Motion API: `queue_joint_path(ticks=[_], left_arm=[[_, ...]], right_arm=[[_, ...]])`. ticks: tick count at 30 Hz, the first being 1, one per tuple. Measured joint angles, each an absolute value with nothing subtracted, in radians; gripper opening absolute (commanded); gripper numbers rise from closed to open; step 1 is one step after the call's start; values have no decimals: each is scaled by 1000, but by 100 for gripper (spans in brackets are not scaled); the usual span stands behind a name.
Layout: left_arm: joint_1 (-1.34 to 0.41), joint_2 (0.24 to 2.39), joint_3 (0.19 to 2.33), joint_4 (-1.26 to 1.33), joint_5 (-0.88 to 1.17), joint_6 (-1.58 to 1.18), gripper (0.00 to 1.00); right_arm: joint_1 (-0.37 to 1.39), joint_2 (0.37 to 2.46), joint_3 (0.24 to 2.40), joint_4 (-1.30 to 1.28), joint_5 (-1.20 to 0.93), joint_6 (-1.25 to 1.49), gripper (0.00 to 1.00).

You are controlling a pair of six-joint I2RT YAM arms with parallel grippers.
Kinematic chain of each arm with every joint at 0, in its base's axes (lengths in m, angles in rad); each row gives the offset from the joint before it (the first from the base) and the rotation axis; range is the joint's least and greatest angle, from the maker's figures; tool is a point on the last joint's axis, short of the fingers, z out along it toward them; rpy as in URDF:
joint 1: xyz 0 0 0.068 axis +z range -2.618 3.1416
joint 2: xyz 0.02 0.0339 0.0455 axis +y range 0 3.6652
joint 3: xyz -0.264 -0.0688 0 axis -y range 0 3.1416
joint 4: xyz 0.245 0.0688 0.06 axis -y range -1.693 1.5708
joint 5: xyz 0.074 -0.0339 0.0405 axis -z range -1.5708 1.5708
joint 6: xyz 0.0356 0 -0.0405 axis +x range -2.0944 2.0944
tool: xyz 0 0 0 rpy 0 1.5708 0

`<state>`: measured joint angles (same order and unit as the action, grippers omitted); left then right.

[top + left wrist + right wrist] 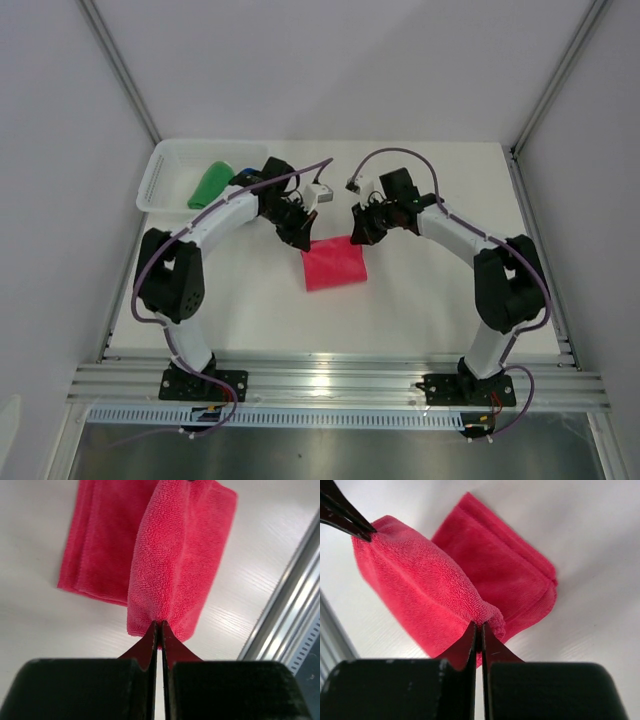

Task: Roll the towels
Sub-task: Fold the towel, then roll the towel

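The pink-red towel (334, 263) lies in the middle of the table with its far edge lifted off the surface. My left gripper (303, 240) is shut on the left corner of that edge, and the cloth (175, 555) hangs from its tips (161, 626). My right gripper (357, 238) is shut on the right corner (487, 615), its tips (479, 626) pinching the fold. The lifted part arches over the flat part (505, 565). The left fingertips (345, 517) show in the right wrist view. A green towel (211, 184) lies rolled in the basket; a blue towel (243, 176) peeks out behind the left arm.
A white mesh basket (160, 180) stands at the table's back left corner. A metal rail (285, 625) runs along the table's edge. Grey walls close in the table on three sides.
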<state>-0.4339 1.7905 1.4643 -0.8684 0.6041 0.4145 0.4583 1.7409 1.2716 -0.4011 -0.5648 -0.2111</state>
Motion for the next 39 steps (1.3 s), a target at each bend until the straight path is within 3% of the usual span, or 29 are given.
queue_joint_path(ticks=[15, 16, 17, 20, 29, 35, 39], left_arm=[[-423, 1939, 1513, -730, 427, 374, 3], [-423, 1949, 1522, -721, 423, 373, 8], [-423, 1959, 1530, -715, 420, 373, 23], [-423, 1989, 1544, -707, 412, 370, 40], [-416, 1973, 1556, -722, 405, 358, 47], [-435, 1745, 1517, -711, 458, 405, 51], [-537, 1618, 1407, -695, 442, 514, 55]], right_arm=[[450, 1929, 1366, -333, -431, -153, 1], [450, 1938, 1369, -328, -421, -149, 4], [448, 1947, 1370, -321, -411, -144, 24], [447, 1976, 1371, -313, -374, -126, 51], [436, 1938, 1370, -320, -248, -126, 56], [427, 1715, 1275, -299, -293, -71, 54], [434, 1601, 1124, -213, -395, -20, 54]])
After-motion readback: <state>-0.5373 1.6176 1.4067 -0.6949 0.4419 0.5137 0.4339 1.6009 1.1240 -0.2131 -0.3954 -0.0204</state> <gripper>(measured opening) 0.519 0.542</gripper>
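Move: Each hand already grips one corner of the towel's raised edge, about 8 cm above the table. For the left hand, the far-left corner of the part lying flat is some 7 cm ahead, 1 cm left and 8 cm down. For the right hand, the far-right corner is about 6 cm ahead, 1 cm right and 7 cm down. In the basket, the blue roll is roughly 21 cm ahead and 15 cm left of the left hand, with the green roll about 9 cm farther left. Forward and down together, both hands carry the pinched edge about 6 cm over the flat part of the towel and lower it at the far edge. Both sets of fingers open there and let go, the right hand easing a little to its right. Then both rise and draw back above the towel, the left climbing some 11 cm with its fingertips swinging forward, the right turning clockwise. ##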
